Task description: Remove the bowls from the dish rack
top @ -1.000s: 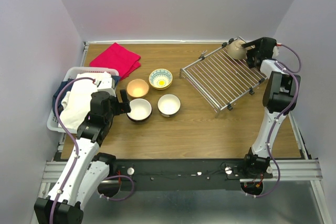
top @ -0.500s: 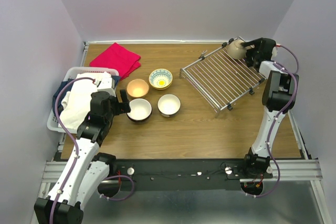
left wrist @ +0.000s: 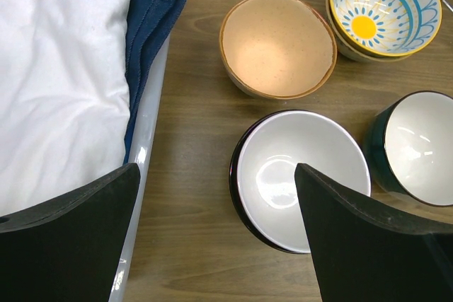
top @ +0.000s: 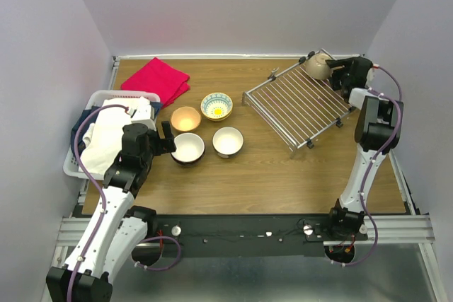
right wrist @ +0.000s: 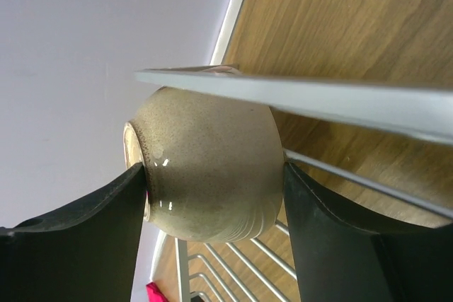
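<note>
The silver wire dish rack [top: 297, 107] lies at the back right of the table. A tan bowl [top: 317, 66] rests on its side at the rack's far corner. My right gripper [top: 333, 70] is shut on this tan bowl [right wrist: 205, 160], one finger at its rim and one at its base, with a rack bar [right wrist: 318, 97] just above. Left of the rack, a peach-lined bowl [top: 185, 118], a floral bowl [top: 216, 106], a dark white-lined bowl [top: 187, 148] and a teal white-lined bowl [top: 228, 141] stand on the table. My left gripper [left wrist: 216, 175] hangs open over the dark bowl [left wrist: 283, 167].
A white plastic basket [top: 126, 94] with white and denim cloth sits at the left edge, close beside my left gripper. A folded red cloth [top: 157, 79] lies at the back left. Walls close in on the back and both sides.
My right gripper has closed from open onto the tan bowl at the rack's far corner. The left arm and the bowls on the table have not moved.
</note>
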Available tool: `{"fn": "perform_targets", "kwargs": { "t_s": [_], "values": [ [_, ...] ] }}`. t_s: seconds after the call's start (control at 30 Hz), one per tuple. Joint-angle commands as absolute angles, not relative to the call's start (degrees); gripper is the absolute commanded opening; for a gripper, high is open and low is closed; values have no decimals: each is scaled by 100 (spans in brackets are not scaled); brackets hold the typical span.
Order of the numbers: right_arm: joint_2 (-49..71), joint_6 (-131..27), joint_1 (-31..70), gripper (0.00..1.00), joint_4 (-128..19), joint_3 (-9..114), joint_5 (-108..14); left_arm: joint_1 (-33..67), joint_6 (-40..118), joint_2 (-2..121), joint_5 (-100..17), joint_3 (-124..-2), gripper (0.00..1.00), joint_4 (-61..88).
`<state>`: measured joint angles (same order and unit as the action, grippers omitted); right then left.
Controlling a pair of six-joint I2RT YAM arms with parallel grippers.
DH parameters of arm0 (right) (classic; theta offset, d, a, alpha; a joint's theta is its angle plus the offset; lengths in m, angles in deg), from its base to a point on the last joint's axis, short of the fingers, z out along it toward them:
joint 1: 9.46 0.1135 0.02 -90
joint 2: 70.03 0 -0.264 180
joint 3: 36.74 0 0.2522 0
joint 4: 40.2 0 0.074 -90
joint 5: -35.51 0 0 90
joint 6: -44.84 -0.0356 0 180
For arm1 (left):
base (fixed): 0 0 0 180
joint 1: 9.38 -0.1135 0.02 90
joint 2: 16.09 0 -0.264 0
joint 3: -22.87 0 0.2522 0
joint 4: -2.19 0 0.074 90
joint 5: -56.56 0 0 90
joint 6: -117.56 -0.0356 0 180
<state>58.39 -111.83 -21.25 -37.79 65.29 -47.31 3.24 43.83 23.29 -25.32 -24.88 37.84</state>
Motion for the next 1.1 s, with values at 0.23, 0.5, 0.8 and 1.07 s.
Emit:
{"fn": "perform_targets", "kwargs": {
  "t_s": [0.23,0.5,0.8,1.07],
  "values": [
    [5012,-10818,-2115,39,-3752,5912,-4588,345,4321,2162,-2421,-2437,99,3581],
    [4467,-10045,-2115,29,-4147,5727,-4509,345,4321,2083,-2430,-2437,99,3573],
    [3641,-8709,-2098,24,-4841,5376,-4202,345,4329,2065,-2483,-2420,99,3555],
    [2851,-7366,-1896,24,-5543,5164,-4078,345,4373,2144,-2535,-2428,99,3555]
  ]
}}
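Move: The right hand already has the beige bowl pinched at the rack's far end. The teal bowl, the nearest one already unloaded, stands roughly 31 cm back and 47 cm to its left, some 6 cm lower; the sunburst bowl is about 16 cm back and 52 cm left, the white bowl 33 cm back and 62 cm left. The rack's middle lies about 11 cm back, 12 cm left. From the left hand the teal bowl is some 4 cm ahead, 23 cm right. Keeping its pinch on the sides of the beige bowl, the right hand draws it back about 10 cm from the rack's far end over the bars and raises it some 6 cm, slowly at first, then faster. In the second half the wrist rolls some 20 degrees, left side down, and turns about 15 degrees counter-clockwise. ##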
